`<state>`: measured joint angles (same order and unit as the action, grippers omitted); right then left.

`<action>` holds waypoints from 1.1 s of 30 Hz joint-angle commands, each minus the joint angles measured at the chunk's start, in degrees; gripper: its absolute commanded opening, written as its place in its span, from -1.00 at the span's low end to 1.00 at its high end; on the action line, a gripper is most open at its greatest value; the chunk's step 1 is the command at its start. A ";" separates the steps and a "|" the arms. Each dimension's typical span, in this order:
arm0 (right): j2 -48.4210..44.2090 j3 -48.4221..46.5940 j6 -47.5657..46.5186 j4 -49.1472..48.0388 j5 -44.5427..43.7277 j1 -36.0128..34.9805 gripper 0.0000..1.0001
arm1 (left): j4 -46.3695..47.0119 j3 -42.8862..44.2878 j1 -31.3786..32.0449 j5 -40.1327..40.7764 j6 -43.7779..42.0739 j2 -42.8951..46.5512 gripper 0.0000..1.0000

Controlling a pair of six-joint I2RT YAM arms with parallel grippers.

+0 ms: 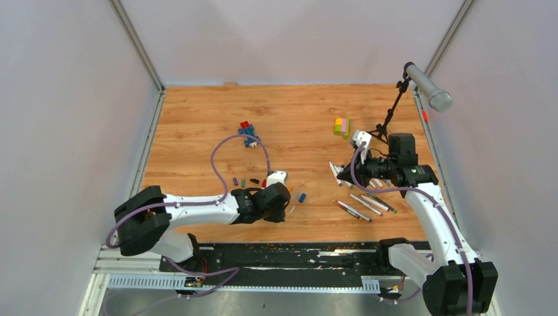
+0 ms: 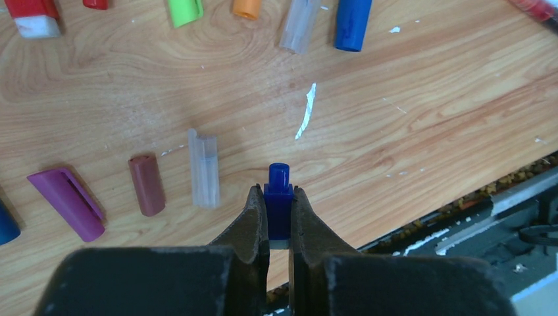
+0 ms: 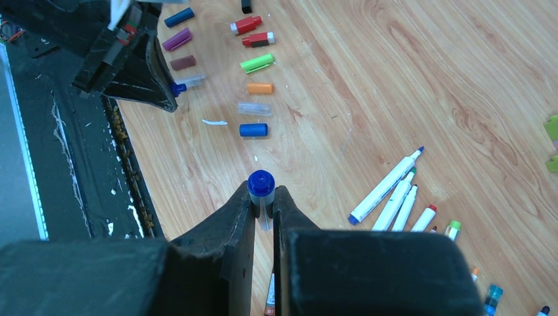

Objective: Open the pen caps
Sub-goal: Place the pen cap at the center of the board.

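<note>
My left gripper (image 2: 279,191) is shut on a small blue pen cap (image 2: 279,210) with a stepped tip and a white base, held low over the table near its front edge. Ahead of it lie loose pen caps: purple (image 2: 66,203), brown-red (image 2: 146,184), clear (image 2: 204,168), green (image 2: 184,12), orange (image 2: 247,8) and blue (image 2: 352,25). My right gripper (image 3: 263,192) is shut on a white pen with a blue end (image 3: 261,184), raised above the wood. Several white pens (image 3: 385,187) lie uncapped to its right. The two grippers (image 1: 289,201) (image 1: 337,172) are apart.
A blue-and-red brick figure (image 1: 248,133) and a yellow-green-pink block stack (image 1: 341,126) sit farther back. A black microphone stand (image 1: 395,108) rises at the back right. More pens (image 1: 365,204) lie near the right arm. A black rail (image 1: 289,253) borders the table's front edge.
</note>
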<state>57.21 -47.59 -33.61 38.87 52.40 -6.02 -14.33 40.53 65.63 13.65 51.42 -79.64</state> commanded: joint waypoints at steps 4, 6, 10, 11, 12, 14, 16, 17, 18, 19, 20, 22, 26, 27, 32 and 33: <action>-0.97 0.39 -1.96 -1.78 2.54 0.79 -0.98 | -2.52 4.99 0.78 2.48 -0.89 -4.77 -0.76; -0.87 0.40 -2.07 -1.62 2.74 0.84 -0.99 | -3.70 6.10 0.90 2.69 -1.34 -6.11 -0.73; -0.70 0.40 -2.32 -1.40 3.01 0.91 -0.98 | -4.81 7.38 1.06 2.47 -1.76 -8.30 -0.66; -0.75 0.40 -2.38 -1.27 3.12 0.93 -0.98 | -4.94 7.44 1.08 2.44 -1.76 -8.82 -0.64; -0.75 0.40 -2.45 -1.21 3.11 0.97 -0.98 | -4.98 7.57 1.08 2.42 -1.74 -9.20 -0.63; -0.79 0.40 -2.56 -1.15 3.29 1.01 -0.98 | -5.20 7.61 1.08 2.51 -1.67 -9.70 -0.60; -0.80 0.40 -2.66 -0.92 3.42 1.14 -0.98 | -5.32 7.64 1.17 2.65 -1.67 -9.91 -0.57; -0.79 0.40 -2.71 -0.83 3.55 1.18 -0.98 | -5.42 7.72 1.17 2.77 -1.67 -9.92 -0.53; -0.79 0.40 -2.78 -0.75 3.58 1.21 -0.98 | -5.57 7.76 1.17 2.77 -1.67 -9.88 -0.49; -0.72 0.40 -2.86 -0.68 3.63 1.31 -0.98 | -5.66 7.72 1.17 2.86 -1.67 -9.90 -0.46; -0.77 0.40 -2.93 -0.53 3.63 1.36 -0.98 | -5.66 7.72 1.17 2.77 -1.67 -9.83 -0.44; -0.55 0.31 -3.23 -0.25 3.75 1.52 -0.98 | -5.54 7.78 1.17 2.78 -1.82 -9.69 -0.43; -0.15 0.16 -4.27 1.06 3.65 1.87 -0.98 | -5.70 7.90 1.17 2.73 -2.11 -8.96 -0.42; 0.18 0.03 -4.68 1.64 3.65 1.95 -0.98 | -5.70 7.85 1.17 2.79 -2.18 -8.63 -0.41; 1.43 -1.35 -8.40 6.15 2.52 2.15 -0.98 | -5.83 7.81 1.17 3.94 -2.97 -4.78 -0.33; 1.61 -1.70 -9.40 7.48 1.49 2.15 -0.97 | -5.80 7.74 1.17 4.44 -3.25 -3.56 -0.28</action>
<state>58.15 -47.59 -38.02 41.95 54.06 -4.23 -19.57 46.68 66.37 15.33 49.52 -88.38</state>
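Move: My left hand holds the dark-blue cap low over its spot on the bare wood, about 3 cm below me, 1 cm ahead and 1 cm to my right. A clear cap lies roughly 3 cm left and 2 cm ahead of my left hand, with the brown cap about 5 cm left and 3 cm ahead. The white scrap is some 3 cm ahead and 3 cm right. From my right hand the spot lies about 15 cm left, 8 cm back and 16 cm below. I lower the dark-blue cap with my left hand about 2.5 cm, almost straight down onto the wood beside the clear cap, tipping my fingers some 10 degrees nearer to vertical. On the way I begin easing them apart and keep opening once down, letting go of the cap and staying low around it. ##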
